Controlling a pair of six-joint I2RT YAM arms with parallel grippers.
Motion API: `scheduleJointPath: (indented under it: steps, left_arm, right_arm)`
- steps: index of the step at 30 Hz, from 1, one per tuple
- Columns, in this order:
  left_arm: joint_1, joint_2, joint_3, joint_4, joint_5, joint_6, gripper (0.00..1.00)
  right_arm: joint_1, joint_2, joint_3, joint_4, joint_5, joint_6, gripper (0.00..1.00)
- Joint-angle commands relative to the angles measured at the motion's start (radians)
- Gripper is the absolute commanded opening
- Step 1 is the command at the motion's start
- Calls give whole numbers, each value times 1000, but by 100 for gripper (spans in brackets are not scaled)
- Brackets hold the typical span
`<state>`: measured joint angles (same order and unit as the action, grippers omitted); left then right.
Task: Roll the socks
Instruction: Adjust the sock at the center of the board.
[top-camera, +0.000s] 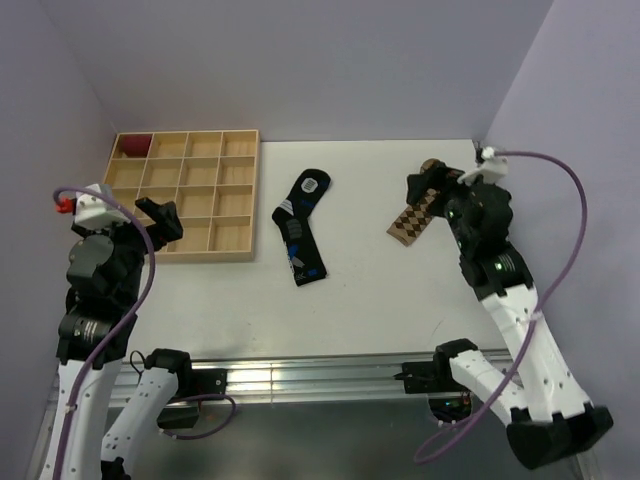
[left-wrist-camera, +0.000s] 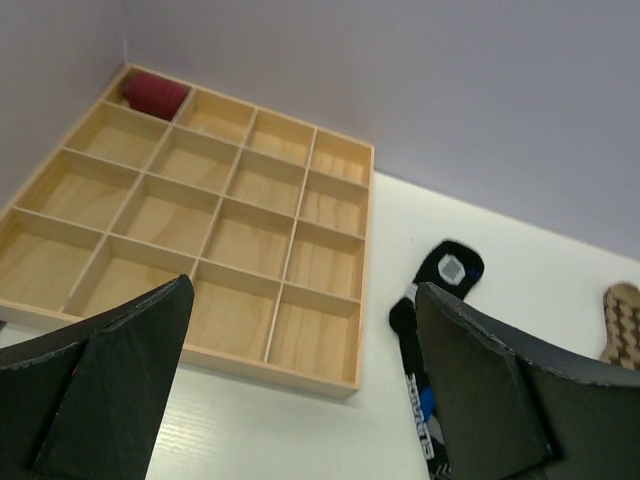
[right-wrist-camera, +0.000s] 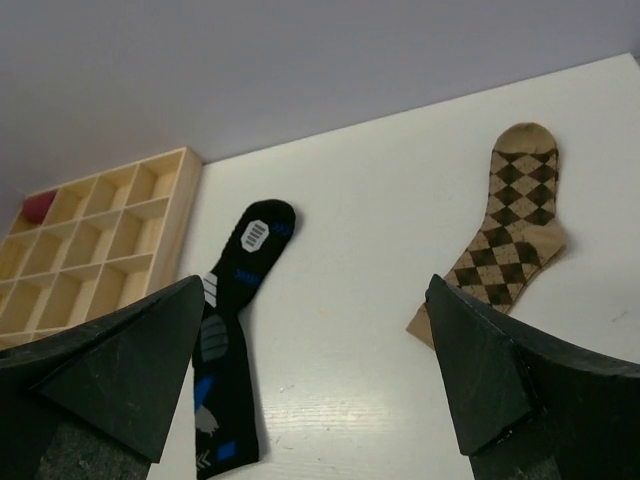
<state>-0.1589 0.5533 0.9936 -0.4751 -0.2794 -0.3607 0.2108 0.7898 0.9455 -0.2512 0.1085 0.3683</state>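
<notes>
A black sock (top-camera: 300, 228) with blue and grey marks lies flat in the middle of the table; it also shows in the left wrist view (left-wrist-camera: 430, 330) and the right wrist view (right-wrist-camera: 232, 330). A tan argyle sock (top-camera: 410, 222) lies flat to its right, also seen in the right wrist view (right-wrist-camera: 508, 222). My left gripper (top-camera: 160, 218) is open and empty above the near part of the wooden tray; in its wrist view (left-wrist-camera: 302, 295) nothing sits between the jaws. My right gripper (top-camera: 430, 188) is open and empty above the argyle sock; its wrist view (right-wrist-camera: 315, 290) shows bare table between the jaws.
A wooden tray (top-camera: 240, 255) with several compartments stands at the back left. A dark red rolled sock (top-camera: 134, 146) sits in its far left corner compartment, also visible in the left wrist view (left-wrist-camera: 155, 93). Lilac walls close the back and sides.
</notes>
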Motion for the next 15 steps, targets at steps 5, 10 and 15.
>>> scheduleJointPath:
  steps: [5, 10, 15]
  left_arm:
    - [-4, 94, -41, 41, 114, -7, 99]
    - [-4, 120, -76, 61, 103, -26, 100]
    - [-4, 123, -142, 119, 89, -27, 99]
  right_arm:
    - [117, 319, 153, 44, -12, -106, 100]
    - [167, 475, 168, 157, -79, -160, 100]
    - [237, 655, 211, 211, -150, -271, 100]
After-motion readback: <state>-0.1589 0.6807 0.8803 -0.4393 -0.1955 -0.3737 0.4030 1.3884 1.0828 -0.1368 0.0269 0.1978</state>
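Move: The black sock at the centre of the board lies about 26 cm to the right hand's left, 7 cm ahead and 28 cm below; the brown checkered sock is some 14 cm ahead of that hand, 3 cm to its right and equally low. From the left hand the black sock is about 24 cm to the right, 14 cm ahead and 31 cm down, with the wooden box's middle 25 cm ahead, 8 cm left and 29 cm below. Empty and wide open, the right hand swoops in towards the black sock, at first mostly forward and then ever more left and down, about 12 cm lower, 11 cm left and 9 cm forward in all, while its fingers tip down and turn counter-clockwise by nearly 20 degrees each and its left side dips. The left hand, also open, sinks about 7 cm and eases 4 cm forward and a little right towards the same sock, tipping down some 10 degrees, and neither hand touches anything yet. ##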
